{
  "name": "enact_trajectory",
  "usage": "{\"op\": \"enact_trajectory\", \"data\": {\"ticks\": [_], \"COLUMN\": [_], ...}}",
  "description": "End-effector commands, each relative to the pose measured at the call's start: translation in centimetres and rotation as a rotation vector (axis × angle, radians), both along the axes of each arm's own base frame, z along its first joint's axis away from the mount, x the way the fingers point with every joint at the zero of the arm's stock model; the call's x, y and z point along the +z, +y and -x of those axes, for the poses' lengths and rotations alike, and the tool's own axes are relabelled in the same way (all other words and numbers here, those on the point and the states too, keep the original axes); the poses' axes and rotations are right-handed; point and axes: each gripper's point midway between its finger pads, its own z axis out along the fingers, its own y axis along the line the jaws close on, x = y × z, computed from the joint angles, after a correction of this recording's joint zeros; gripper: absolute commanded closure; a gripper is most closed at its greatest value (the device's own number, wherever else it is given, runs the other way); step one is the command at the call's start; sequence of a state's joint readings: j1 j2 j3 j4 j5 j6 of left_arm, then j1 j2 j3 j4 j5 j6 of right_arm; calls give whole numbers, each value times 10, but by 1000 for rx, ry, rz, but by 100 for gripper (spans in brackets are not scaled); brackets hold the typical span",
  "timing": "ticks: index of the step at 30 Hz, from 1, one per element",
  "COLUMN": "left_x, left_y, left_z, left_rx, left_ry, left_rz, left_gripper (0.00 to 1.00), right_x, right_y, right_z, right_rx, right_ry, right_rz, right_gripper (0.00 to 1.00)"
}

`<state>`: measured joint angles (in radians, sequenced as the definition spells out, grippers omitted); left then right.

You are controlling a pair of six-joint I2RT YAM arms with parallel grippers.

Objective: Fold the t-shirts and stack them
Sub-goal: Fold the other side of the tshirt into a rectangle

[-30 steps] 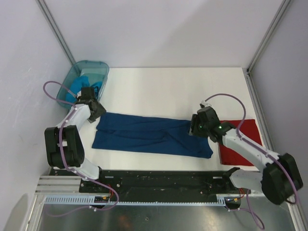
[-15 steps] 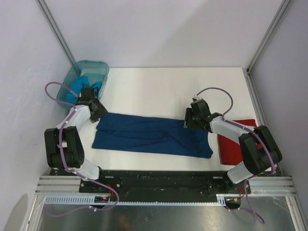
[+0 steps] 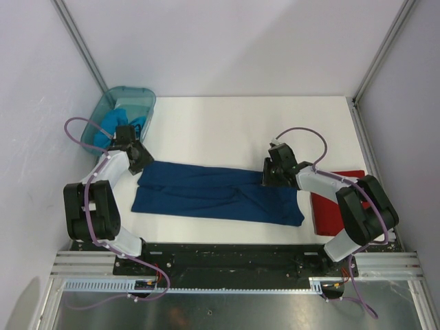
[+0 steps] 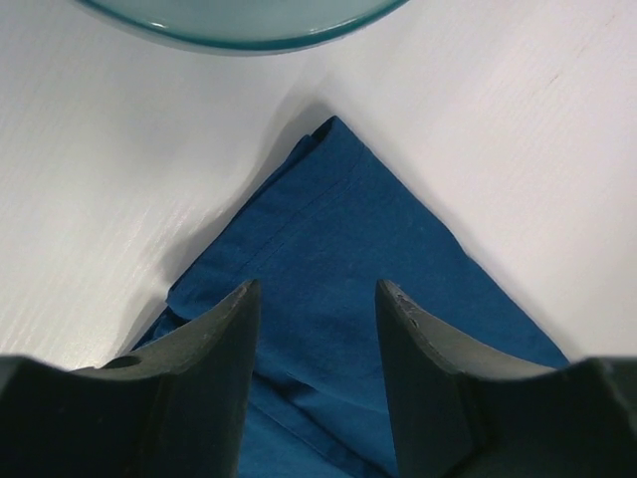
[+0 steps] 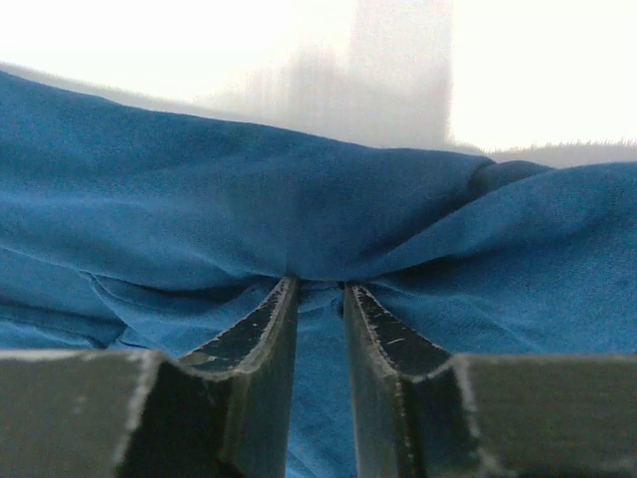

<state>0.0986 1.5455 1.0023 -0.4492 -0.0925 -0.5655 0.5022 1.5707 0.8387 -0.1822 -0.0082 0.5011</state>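
A navy blue t-shirt (image 3: 213, 192) lies folded into a long strip across the table. My left gripper (image 3: 139, 159) hovers open over its far left corner (image 4: 348, 249), and its fingers (image 4: 224, 339) stand apart with cloth showing between them. At the strip's far right edge, my right gripper (image 3: 268, 175) is low on the cloth. In the right wrist view its jaws (image 5: 318, 284) stand narrow, with a ridge of navy cloth (image 5: 199, 199) bunched at the tips. A red t-shirt (image 3: 324, 216) lies folded at the right, partly under the right arm. A turquoise t-shirt (image 3: 120, 117) sits in the tub.
The translucent teal tub (image 3: 141, 96) stands at the far left corner of the table, just beyond my left gripper, and its rim (image 4: 239, 30) shows at the top of the left wrist view. Grey walls close in on both sides.
My right gripper has moved left and farther back onto the navy shirt's far right edge, and its jaws have narrowed on the cloth. The left gripper has barely shifted.
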Motion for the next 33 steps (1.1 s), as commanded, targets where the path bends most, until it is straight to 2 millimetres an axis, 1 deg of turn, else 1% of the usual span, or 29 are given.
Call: {"op": "enact_trajectory", "data": {"ticks": [1, 3, 5, 7, 11, 16, 19, 23, 28, 31, 33], "left_x": [6, 6, 6, 5, 6, 5, 5, 4, 4, 3, 2], "left_y": [-1, -1, -1, 0, 0, 0, -1, -1, -1, -1, -2], "left_z": [-4, -4, -4, -4, -3, -3, -4, -3, -3, -2, -2], "left_rx": [-26, -27, -28, -27, -25, -25, -26, -26, -27, -28, -29], "left_ry": [-33, -32, -32, -30, -31, -30, -30, -27, -27, -24, -22], "left_rz": [-4, -4, -4, -6, -8, -9, -5, -3, -4, 0, 3], "left_gripper": [46, 46, 46, 46, 47, 47, 47, 47, 47, 47, 47], "right_x": [24, 25, 29, 35, 49, 58, 55, 49, 46, 42, 37], "right_y": [9, 10, 11, 12, 17, 34, 44, 51, 52, 61, 71], "right_z": [-7, -5, 0, 4, 17, 44, 63, 82, 98, 106, 112], "right_rx": [1, 2, 5, 4, 12, 59, 84, 98, 98, 130, 163], "right_ry": [-52, -47, -44, -45, -43, -30, -10, 15, 31, 47, 64], "right_rz": [-31, -31, -34, -42, -65, -73, -62, -49, -43, -60, -76], "right_gripper": [77, 88, 96, 99, 100, 100, 100, 100, 100, 100, 97]}}
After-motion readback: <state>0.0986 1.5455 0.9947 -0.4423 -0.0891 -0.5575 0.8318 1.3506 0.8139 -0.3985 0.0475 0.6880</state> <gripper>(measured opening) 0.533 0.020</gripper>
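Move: The blue t-shirt's loose crease to be gripped lies right between the right hand's still-open fingertips, about 1 cm below the hand point. The shirt's far edge runs some 5 cm straight ahead of the crease; its near right corner is roughly 16 cm back and 14 cm to the right. The folded red t-shirt lies about 8 cm back and 32 cm right. From the left hand the crease is some 50 cm right, 4 cm back and 5 cm below. The blue t-shirt's upper layer is pinched as the right fingers go on closing to fully shut. The right hand lifts it about 4 cm, then carries it back some 10 cm and left about 6 cm over the shirt, towards its near edge, the lift overlapping the start of the pull and the wrist turning slightly counter-clockwise. ##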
